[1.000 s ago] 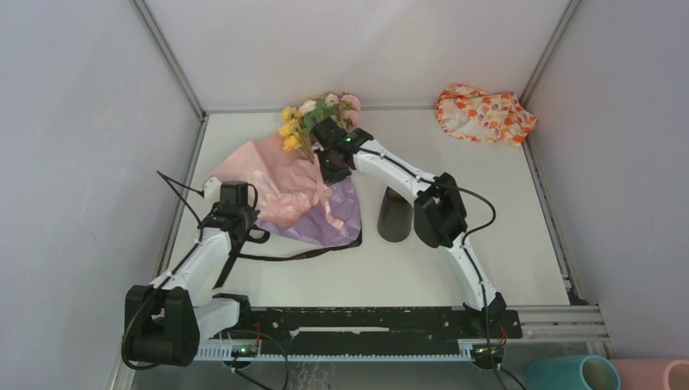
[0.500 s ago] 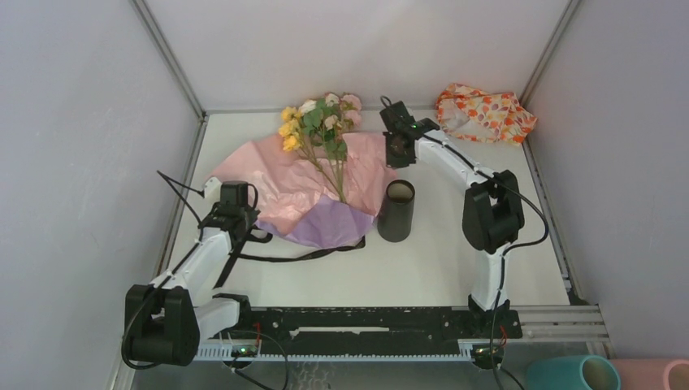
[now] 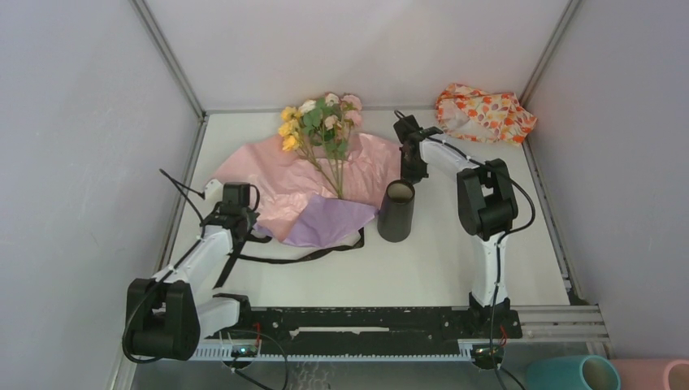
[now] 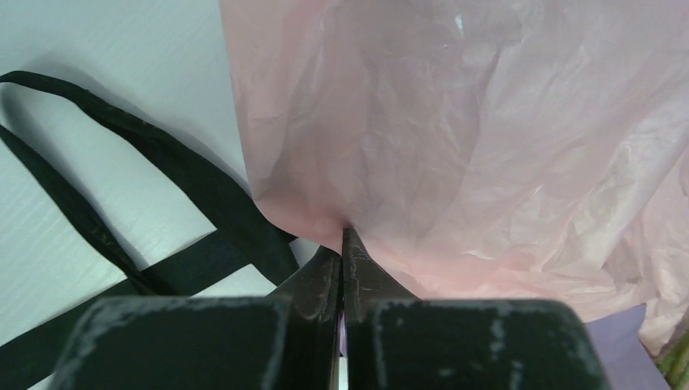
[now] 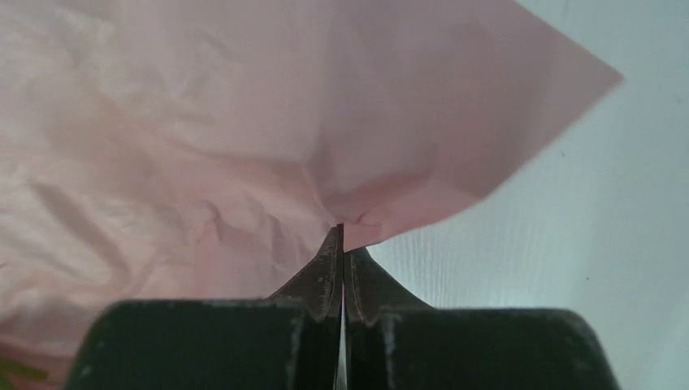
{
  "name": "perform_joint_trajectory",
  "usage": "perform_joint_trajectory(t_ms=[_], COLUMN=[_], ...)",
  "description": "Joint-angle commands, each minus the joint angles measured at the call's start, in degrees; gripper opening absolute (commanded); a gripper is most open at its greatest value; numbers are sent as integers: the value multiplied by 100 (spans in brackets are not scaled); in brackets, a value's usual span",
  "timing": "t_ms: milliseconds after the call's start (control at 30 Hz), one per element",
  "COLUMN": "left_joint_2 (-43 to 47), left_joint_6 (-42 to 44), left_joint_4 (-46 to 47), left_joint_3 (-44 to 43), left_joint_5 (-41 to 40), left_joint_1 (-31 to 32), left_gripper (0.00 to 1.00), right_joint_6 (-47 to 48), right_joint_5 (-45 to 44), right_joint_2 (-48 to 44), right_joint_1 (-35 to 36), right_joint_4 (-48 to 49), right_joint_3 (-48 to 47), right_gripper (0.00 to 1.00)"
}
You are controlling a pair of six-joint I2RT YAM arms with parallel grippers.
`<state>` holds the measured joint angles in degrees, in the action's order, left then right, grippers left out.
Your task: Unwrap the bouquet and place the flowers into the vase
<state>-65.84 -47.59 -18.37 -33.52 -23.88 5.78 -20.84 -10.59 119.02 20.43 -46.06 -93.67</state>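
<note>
The bouquet's paper [image 3: 280, 175] lies spread flat, pink side up, with a purple flap [image 3: 329, 221] folded over at the front. The flowers [image 3: 321, 122] lie bare on it, their thin stems [image 3: 335, 180] pointing toward me. My left gripper [image 3: 244, 221] is shut on the paper's left edge [image 4: 343, 231]. At the opposite side my right gripper [image 3: 409, 166] is shut on the paper's right corner [image 5: 340, 227]. The black vase [image 3: 396, 211] stands upright just right of the purple flap. The black ribbon [image 3: 309, 253] trails loose at the front, seen also as ribbon [image 4: 162, 179] in the left wrist view.
An orange-flowered cloth [image 3: 485, 112] lies in the back right corner. A teal cylinder [image 3: 573, 374] and a pink cylinder [image 3: 666, 375] lie outside the table at the bottom right. Grey walls close in the left, back and right sides.
My right gripper has swung right, drawing the paper's right side open and uncovering the flower stems. The purple flap has shifted right toward the vase. The left gripper has barely moved.
</note>
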Motion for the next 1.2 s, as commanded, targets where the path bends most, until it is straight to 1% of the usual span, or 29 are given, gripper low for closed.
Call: perform_joint_trajectory(t_ms=[0,133,233,400,567,600,700,867,933,1033,1100,1167], left_joint_2=[-25,11,131,274,220,233,441,1330,1738,2125,2127,1933], left_joint_6=[-86,-284,-456,-588,-680,-674,-567,-208,83,432,600,725], left_joint_4=[-222,-415,-609,-875,-1045,-1076,-1110,-1010,-658,164,654,1206], left_joint_3=[-93,-49,10,14,-128,-181,-336,-482,-414,-236,-107,68], left_joint_5=[-555,-828,-1072,-1269,-1117,-1006,-678,-457,-55,1001,1852,2828], left_joint_1=[3,-66,-152,-226,-235,-235,-228,-118,-95,-90,-87,-75], left_gripper=[3,3,5,13,31,33,33,35,36,41,44,47], right_joint_6=[-169,-153,-165,-190,-330,-361,-343,-255,-270,-369,-445,-480], right_joint_5=[-259,-257,-296,-395,-491,-474,-253,-290,-272,-156,-72,-113], right_joint_2=[262,305,295,281,154,45,-464,-1219,-1443,-1838,-2103,-2460], right_joint_1=[-194,-231,-230,-233,-262,-256,-206,4,64,99,99,119], right_joint_4=[-109,-70,-52,-109,-159,-93,285,531,520,631,666,725], right_joint_3=[-119,39,112,100,66,103,305,204,135,248,337,445], right_gripper=[0,0,0,0,0,2,9,28,33,44,46,46])
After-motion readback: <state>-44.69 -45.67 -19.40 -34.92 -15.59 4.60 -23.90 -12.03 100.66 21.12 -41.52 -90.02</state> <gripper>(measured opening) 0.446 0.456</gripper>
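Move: The right hand, still pinching the pink wrapping paper's right edge, has its laying-down spot about 3 cm below and 1 cm back and right; the vase stands some 13 cm back and 4 cm left, and the middle of the flowers lies roughly 5 cm ahead and 22 cm left. The left hand still holds the paper's left corner, to be drawn about 4 cm back and 4 cm left; the black ribbon crosses about 4 cm back, 2 cm left and 4 cm below it, and the flowers lie some 17 cm ahead and 21 cm right. The right hand lowers its pinched edge of pink paper about 3 cm to the table beyond the vase, stays low with a slight drift right, then opens and rises about 15 cm off the paper, fingers tipping up. Meanwhile the left hand draws its corner about 5 cm back and left, away from the flowers, opening as it goes, then climbs about 10 cm while swinging forward and right over the paper and tipping up some 20 degrees. ##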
